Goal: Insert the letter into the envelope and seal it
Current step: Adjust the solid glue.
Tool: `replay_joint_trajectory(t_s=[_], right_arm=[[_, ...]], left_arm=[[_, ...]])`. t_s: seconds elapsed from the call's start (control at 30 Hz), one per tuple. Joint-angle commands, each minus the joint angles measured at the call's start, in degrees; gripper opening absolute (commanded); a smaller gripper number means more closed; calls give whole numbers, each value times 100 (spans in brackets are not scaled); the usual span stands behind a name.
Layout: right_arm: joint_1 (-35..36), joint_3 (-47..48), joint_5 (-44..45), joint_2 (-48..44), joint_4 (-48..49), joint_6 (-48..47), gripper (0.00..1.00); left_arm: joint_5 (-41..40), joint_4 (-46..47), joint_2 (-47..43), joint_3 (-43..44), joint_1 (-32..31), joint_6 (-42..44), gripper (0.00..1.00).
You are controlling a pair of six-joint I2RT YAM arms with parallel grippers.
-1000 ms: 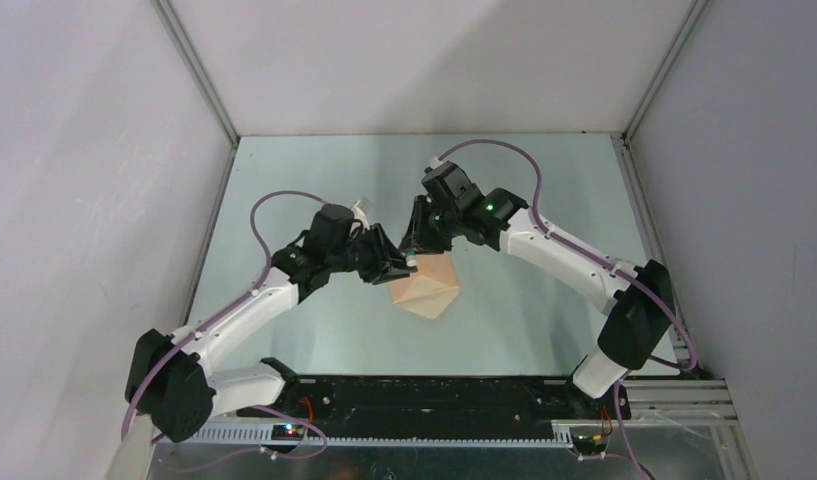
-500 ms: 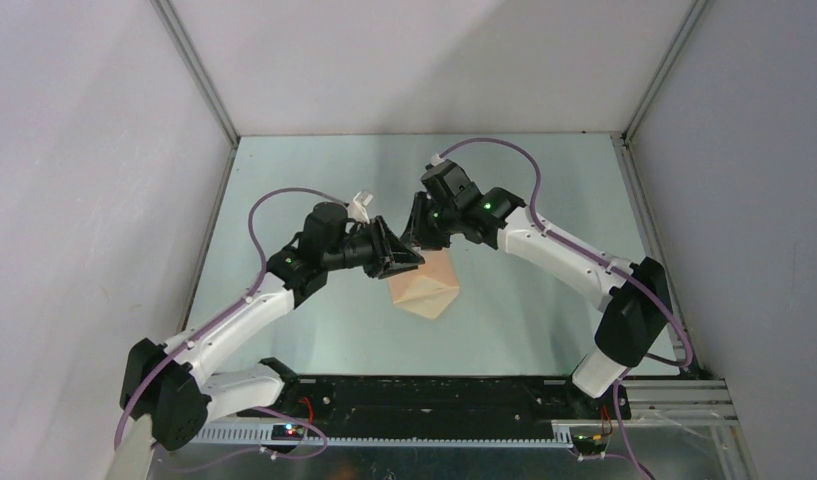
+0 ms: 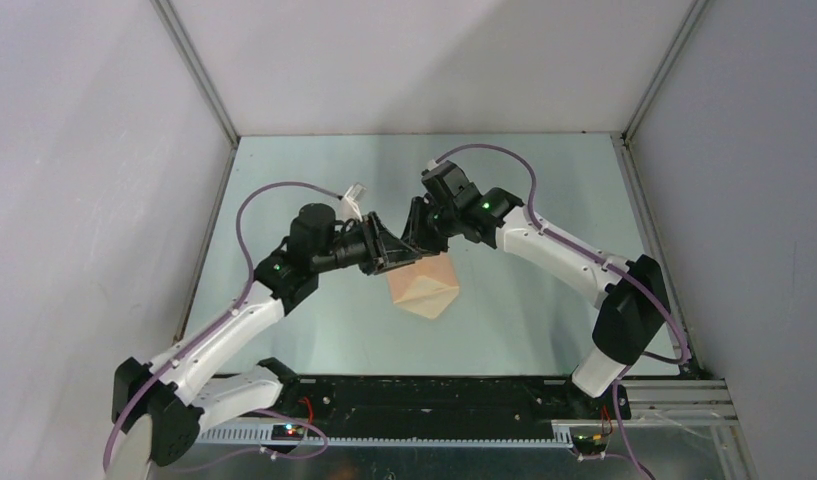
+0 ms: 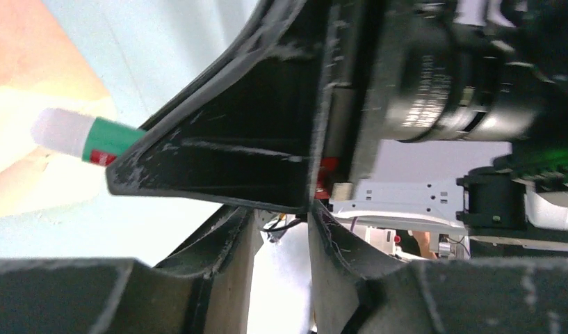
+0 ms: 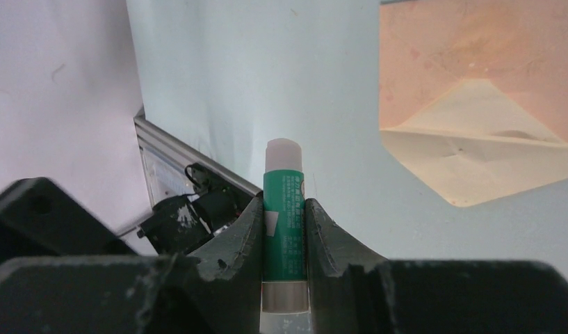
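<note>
The tan envelope (image 3: 425, 291) lies flat on the table with its pale cream flap (image 5: 475, 161) open. In the right wrist view the envelope (image 5: 475, 76) lies up and to the right of the jaws. The letter does not show as a separate sheet. My right gripper (image 3: 416, 248) hovers at the envelope's far left corner, shut on a green glue stick (image 5: 284, 202) whose white tip is bare. My left gripper (image 3: 396, 258) is close beside it, jaws apart with nothing between them (image 4: 281, 233). In the left wrist view the glue stick (image 4: 93, 138) pokes out past the right gripper's black finger (image 4: 232, 149).
Grey enclosure walls (image 3: 104, 150) close in the table on the left, back and right. A black rail (image 3: 434, 395) with the arm bases runs along the near edge. Purple cables (image 3: 284, 190) loop above both arms.
The left arm has lifted and turned its gripper further toward the right gripper. The right gripper, glue stick and envelope have stayed in place.
</note>
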Motion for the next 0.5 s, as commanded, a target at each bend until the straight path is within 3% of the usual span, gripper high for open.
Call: replay_joint_trajectory(t_s=[0.0,0.2,0.33,0.47], right_arm=[[-44,-16,-489,-77,-48,-125,0],[-153,-77,-728,-137,30,-125,0],[-303,-124,-961,-155,-102,-380,0],[-428,-107,-1389,-112,-203,-717,0]], left_arm=[[105,647,-200,258,11,220,37],[496,1529,-338,-9,119,-113,37],[492,924,-684,5,497,191,40],[691,1141,-787,-394,979,-174,40]])
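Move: The glue stick, still held in the right hand with its white end sticking out low, lies about 5 cm below the open left hand, some 4 cm ahead and 1 cm to its left. At the right hand, the stick's middle sits almost on the finger pads. From the left hand, the envelope lies flat about 24 cm below, 4 cm ahead and 2 cm right; a small white cap is about 20 cm left and 12 cm ahead on the table. Away from the glue stick, which the right fingers keep pinched almost in place, the empty left hand climbs about 6 cm, straight up at first and then also some 2 cm to the left, its fingertips tilting up towards level by roughly 15 degrees. The left fingers stay parted and touch nothing. ##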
